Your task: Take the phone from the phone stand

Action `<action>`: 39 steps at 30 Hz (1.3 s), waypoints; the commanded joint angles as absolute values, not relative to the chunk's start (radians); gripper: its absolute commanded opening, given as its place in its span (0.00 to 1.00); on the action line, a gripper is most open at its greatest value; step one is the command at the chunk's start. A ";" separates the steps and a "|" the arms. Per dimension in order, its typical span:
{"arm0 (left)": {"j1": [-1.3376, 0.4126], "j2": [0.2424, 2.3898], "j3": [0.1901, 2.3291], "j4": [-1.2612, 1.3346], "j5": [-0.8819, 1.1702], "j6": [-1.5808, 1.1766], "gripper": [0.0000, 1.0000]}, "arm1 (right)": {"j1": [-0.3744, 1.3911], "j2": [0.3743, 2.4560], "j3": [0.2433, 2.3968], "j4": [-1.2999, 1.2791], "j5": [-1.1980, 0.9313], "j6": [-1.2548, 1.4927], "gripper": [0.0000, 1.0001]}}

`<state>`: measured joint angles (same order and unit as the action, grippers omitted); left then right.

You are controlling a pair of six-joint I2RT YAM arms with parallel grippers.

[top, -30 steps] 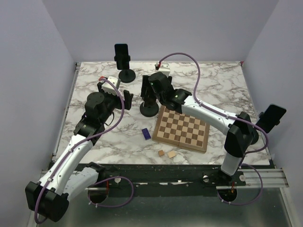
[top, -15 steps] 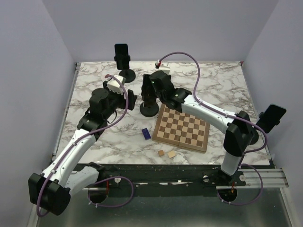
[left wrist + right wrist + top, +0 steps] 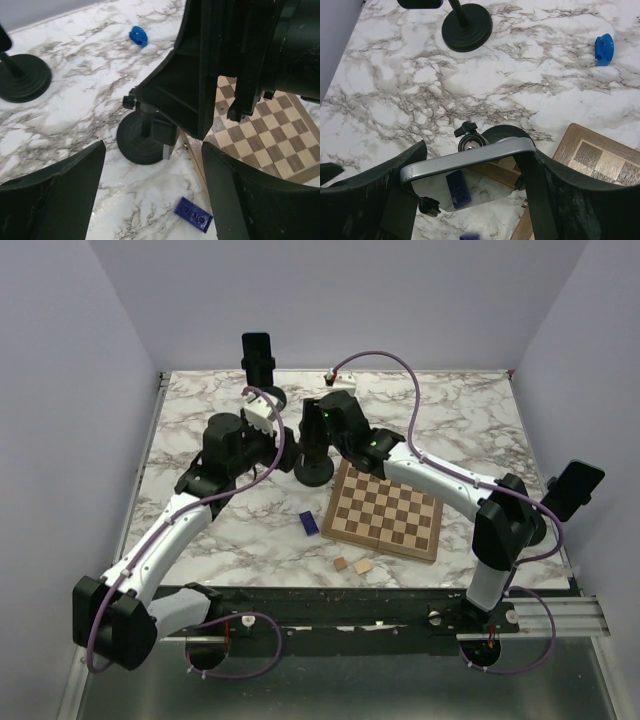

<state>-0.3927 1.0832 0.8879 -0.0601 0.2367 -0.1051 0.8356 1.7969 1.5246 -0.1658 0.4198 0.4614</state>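
Observation:
The phone (image 3: 470,159), grey-edged with a glossy face, stands in the black phone stand (image 3: 314,472), whose knob (image 3: 469,141) shows just behind it. My right gripper (image 3: 476,165) reaches down over the phone from above. Its two fingers press on the phone's two long sides, so it is shut on it. In the top view that gripper (image 3: 312,432) hides most of the phone. My left gripper (image 3: 153,167) hangs open just left of the stand's round base (image 3: 142,145), holding nothing.
A second stand (image 3: 268,398) with its own phone (image 3: 257,355) is at the back left. A chessboard (image 3: 385,512) lies right of the stand. A blue brick (image 3: 309,524) and two wooden cubes (image 3: 352,565) lie in front. A small blue piece (image 3: 604,49) lies further back.
My left arm has swung right, up to the stand. The right gripper's jaws have narrowed onto the phone's long sides.

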 commanded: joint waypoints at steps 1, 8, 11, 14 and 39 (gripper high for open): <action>-0.391 1.212 0.962 -0.106 0.426 -0.113 0.78 | 0.819 1.792 1.504 -0.133 0.282 0.391 0.01; -0.393 1.289 0.985 -0.092 0.413 -0.121 0.69 | 0.804 1.796 1.520 -0.137 0.169 0.370 0.01; -0.397 1.299 0.980 -0.074 0.411 -0.128 0.68 | 0.802 1.792 1.520 -0.135 0.156 0.369 0.01; -0.403 1.298 0.970 -0.041 0.384 -0.126 0.62 | 0.802 1.784 1.514 -0.134 0.159 0.370 0.01; -0.432 1.281 0.884 0.120 0.361 -0.101 0.00 | 0.801 1.783 1.485 -0.105 0.167 0.354 0.01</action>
<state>-0.4240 1.3216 0.9123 0.0135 0.3538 -0.1238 0.7860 1.7969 1.5139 -0.1284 0.2119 0.3859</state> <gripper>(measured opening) 0.110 0.786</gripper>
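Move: The left hand's open fingers are short of the clamp's near jaw on the phone stand. That jaw is about 2 cm ahead of it, 5 cm to its right and 6 cm lower; the phone stands some 5 cm ahead, 6 cm right and 4 cm lower. The stand's base is about 3 cm ahead, 6 cm right, 21 cm below; the blue brick 10 cm back, 5 cm right, on the table. From the right hand, already gripping the phone, the jaw is about 4 cm back, 2 cm left, 4 cm below. The left fingers come to pinch the clamp's near jaw just under the right gripper: the hand sinks about 6 cm and goes some 4 cm right, mostly early on, tipping down about 10 degrees and turning slightly clockwise, its fingers closing from wide to nearly shut. The right hand keeps its hold on the phone and turns about 10 degrees counter-clockwise, shifting a centimetre left. ##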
